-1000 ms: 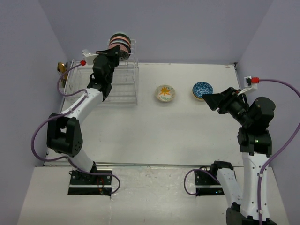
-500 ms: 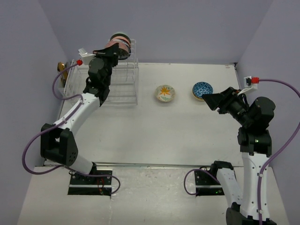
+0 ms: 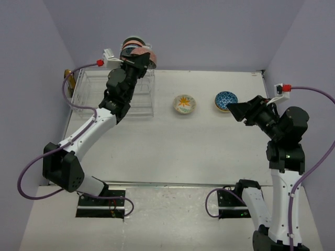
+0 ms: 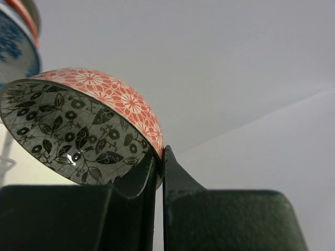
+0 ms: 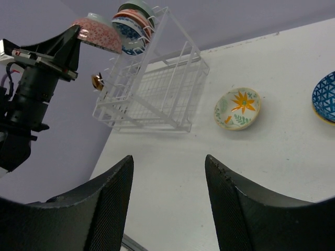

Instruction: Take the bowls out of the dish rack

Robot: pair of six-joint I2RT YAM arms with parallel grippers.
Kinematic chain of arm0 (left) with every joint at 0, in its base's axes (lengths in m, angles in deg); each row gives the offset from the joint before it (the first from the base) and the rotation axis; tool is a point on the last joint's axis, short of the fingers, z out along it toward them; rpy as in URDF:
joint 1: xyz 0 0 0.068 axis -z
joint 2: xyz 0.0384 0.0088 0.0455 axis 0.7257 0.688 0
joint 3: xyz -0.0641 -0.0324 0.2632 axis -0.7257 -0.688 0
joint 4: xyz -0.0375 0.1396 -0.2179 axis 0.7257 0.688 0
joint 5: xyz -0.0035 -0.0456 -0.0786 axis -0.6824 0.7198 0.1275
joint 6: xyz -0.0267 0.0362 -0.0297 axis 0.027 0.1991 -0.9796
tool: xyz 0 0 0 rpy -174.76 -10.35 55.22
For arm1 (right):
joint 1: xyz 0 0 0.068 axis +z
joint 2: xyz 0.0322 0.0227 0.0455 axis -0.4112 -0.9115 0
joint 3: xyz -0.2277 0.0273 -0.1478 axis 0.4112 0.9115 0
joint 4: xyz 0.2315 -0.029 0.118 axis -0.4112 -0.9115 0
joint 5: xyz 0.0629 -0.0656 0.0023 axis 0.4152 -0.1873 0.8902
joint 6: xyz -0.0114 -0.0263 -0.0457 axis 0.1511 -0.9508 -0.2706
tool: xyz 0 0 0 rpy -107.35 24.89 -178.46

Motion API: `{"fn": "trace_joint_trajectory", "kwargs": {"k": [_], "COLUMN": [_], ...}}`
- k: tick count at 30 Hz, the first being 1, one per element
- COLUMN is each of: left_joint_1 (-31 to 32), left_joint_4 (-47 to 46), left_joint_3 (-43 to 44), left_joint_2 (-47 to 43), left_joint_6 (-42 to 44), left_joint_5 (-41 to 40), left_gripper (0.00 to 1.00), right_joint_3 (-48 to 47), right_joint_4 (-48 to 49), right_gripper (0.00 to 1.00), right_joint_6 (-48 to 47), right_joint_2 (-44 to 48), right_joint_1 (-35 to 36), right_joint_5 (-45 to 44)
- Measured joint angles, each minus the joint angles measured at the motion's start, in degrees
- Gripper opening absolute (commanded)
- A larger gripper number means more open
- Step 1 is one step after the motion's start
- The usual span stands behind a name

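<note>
The white wire dish rack stands at the table's far left. Bowls are stacked on edge in the top of its tower. My left gripper is shut on the rim of a red floral bowl with a black leaf pattern inside, held in the air just right of that stack. A blue-and-white bowl of the stack shows beside it. My right gripper hangs open and empty at the right, above the table.
A cream bowl with an orange flower and a blue patterned bowl sit on the white table. A small golden-brown object is at the rack's far left end. Purple walls close in the sides and back.
My left gripper has swung right and up along the tower top with the red floral bowl in it. The right gripper's jaws have widened slightly; that arm has hardly moved.
</note>
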Motion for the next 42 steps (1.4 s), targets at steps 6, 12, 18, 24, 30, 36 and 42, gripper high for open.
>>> {"fn": "trace_joint_trajectory", "kwargs": {"k": [6, 12, 18, 24, 30, 36, 42], "left_joint_1": [9.7, 14.3, 20.1, 27.2, 32.5, 38.6, 40.4], "left_joint_4": [0.7, 3.0, 9.5, 19.4, 29.2, 36.5, 39.5], "left_joint_3": [3.8, 7.3, 6.6, 0.3, -4.6, -7.2, -7.2], "left_joint_2": [-1.1, -1.1, -2.5, -7.1, -7.7, -6.6, -4.5], "left_joint_6": [17.0, 32.7, 48.7, 63.7, 71.7, 75.7, 77.3], "left_joint_5": [0.5, 9.1, 20.0, 26.8, 25.5, 21.7, 18.7], "left_gripper": [0.0, 0.0, 0.0, 0.0, 0.0, 0.0, 0.0], "right_joint_3": [-2.2, -5.8, -12.1, -19.7, -22.8, -24.2, -25.4], "right_joint_4": [-0.4, -2.9, -10.4, -18.3, -24.2, -28.3, -31.8], "right_gripper": [0.57, 0.56, 0.54, 0.54, 0.54, 0.53, 0.53], "right_joint_6": [-0.7, -3.5, -7.7, -11.3, -12.6, -13.0, -13.5], "right_joint_2": [-0.4, -4.2, -10.7, -18.9, -23.0, -26.4, -31.6], "right_joint_1": [0.0, 0.0, 3.9, 16.4, 22.1, 27.4, 34.5], "right_joint_5": [-0.8, -1.1, -6.8, -16.0, -23.1, -27.9, -32.1]}}
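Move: The left hand already holds the pink bowl by its rim. The handover spot is clear air about 28 cm back, 18 cm right and 21 cm lower. From this hand the blue floral bowl in the rack lies some 12 cm ahead, 5 cm left and 5 cm lower; the flower bowl on the table is roughly 10 cm ahead, 22 cm right, 38 cm down. From the right hand, the pink bowl is about 25 cm ahead, 38 cm left and 5 cm higher. Back and to its right, first rising about 4 cm and then sinking, the left hand swings the pink bowl away from the rack to mid-table, ending some 20 cm lower. The wrist rolls and turns clockwise until the fingers point right and down, rim still pinched. The right hand, half open, dips and reaches left towards the bowl, tipping down. ##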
